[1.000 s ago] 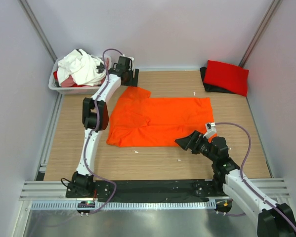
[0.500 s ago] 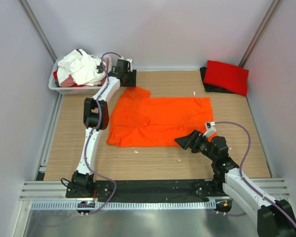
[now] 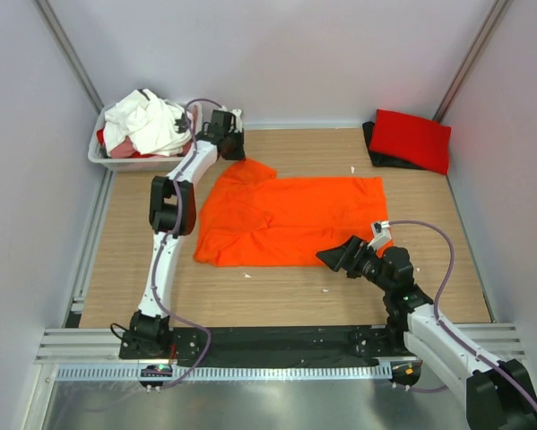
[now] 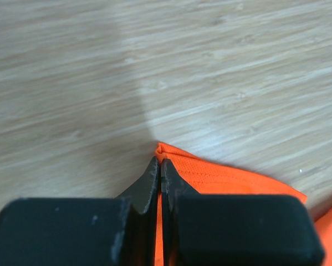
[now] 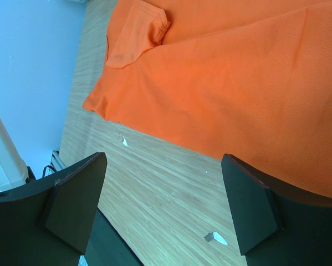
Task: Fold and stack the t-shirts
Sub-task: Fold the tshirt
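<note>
A bright orange t-shirt (image 3: 295, 219) lies spread flat in the middle of the wooden table. My left gripper (image 3: 235, 148) reaches to its far left corner and is shut on a pinch of the orange cloth (image 4: 232, 180), which shows between and just past the closed tips (image 4: 160, 166). My right gripper (image 3: 335, 257) hovers low over bare wood just in front of the shirt's near edge (image 5: 238, 72), open (image 5: 164, 166) and holding nothing. A folded red t-shirt (image 3: 411, 139) rests on a black one (image 3: 374, 152) at the back right. White t-shirts (image 3: 147, 121) are heaped in the tub.
The white plastic tub (image 3: 116, 161) stands at the back left corner, right next to my left arm. Small white scraps (image 5: 216, 239) lie on the wood near the shirt's front edge. Pale walls close in the table on three sides.
My left gripper went from open to shut on the orange shirt's far left corner, and that corner has bunched up slightly. The right arm has stayed where it was.
</note>
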You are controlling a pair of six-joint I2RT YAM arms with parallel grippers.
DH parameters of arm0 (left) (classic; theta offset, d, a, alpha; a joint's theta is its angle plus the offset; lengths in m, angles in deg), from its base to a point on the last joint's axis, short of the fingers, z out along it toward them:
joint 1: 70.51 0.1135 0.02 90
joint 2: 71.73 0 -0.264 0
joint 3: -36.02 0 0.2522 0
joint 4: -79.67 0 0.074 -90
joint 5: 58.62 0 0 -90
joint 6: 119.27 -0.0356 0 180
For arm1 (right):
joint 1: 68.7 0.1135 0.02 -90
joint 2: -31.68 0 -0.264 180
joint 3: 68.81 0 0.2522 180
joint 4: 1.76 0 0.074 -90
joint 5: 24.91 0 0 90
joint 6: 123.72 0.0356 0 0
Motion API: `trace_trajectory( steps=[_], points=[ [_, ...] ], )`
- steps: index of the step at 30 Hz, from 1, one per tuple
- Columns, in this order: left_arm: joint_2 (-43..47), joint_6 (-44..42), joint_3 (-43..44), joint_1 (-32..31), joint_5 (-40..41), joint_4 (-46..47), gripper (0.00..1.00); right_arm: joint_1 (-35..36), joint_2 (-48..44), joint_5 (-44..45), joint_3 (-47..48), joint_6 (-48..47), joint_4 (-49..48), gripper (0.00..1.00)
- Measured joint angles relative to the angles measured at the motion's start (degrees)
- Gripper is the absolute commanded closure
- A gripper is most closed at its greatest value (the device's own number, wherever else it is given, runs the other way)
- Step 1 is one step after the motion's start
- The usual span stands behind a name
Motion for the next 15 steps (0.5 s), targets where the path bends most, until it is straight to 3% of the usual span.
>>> trace_trajectory(
  steps=[7, 10, 15],
  points=[
    [6.7, 1.4, -4.6, 0.0, 0.6, -4.9, 1.00, 0.0, -0.8, 1.4, 0.0, 0.1, 1.0, 0.09],
    [13.2, 2.1, -8.1, -0.1, 0.7, -8.2, 1.00, 0.0, -2.1, 8.0, 2.9, 0.5, 8.4, 0.07],
    [23.6, 3.7, -11.0, -0.7, 1.2, -13.9, 1.00, -0.4, 7.7, 23.3, 22.5, -1.2, 24.3, 0.05]
  ],
)
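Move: The left fingers are already shut on the far-left sleeve of the orange t-shirt; the middle of its folded body lies about 20 cm back and 13 cm right, just below hand height, the laundry basket some 25 cm left and 4 cm ahead. From the open right hand the shirt's far right corner is roughly 31 cm ahead and 13 cm right, 6 cm lower; its near right corner is 3 cm ahead and 14 cm right. Keeping its pinch on the sleeve, the left hand lifts it off the table, slowly at first and then faster, about 13 cm up and 8 cm back towards the shirt's body, fingers shut. The right hand, wide open and empty, waits, then sets off forward and right over the shirt towards its far right corner, rising some 4 cm and turning clockwise by about 20 degrees. ##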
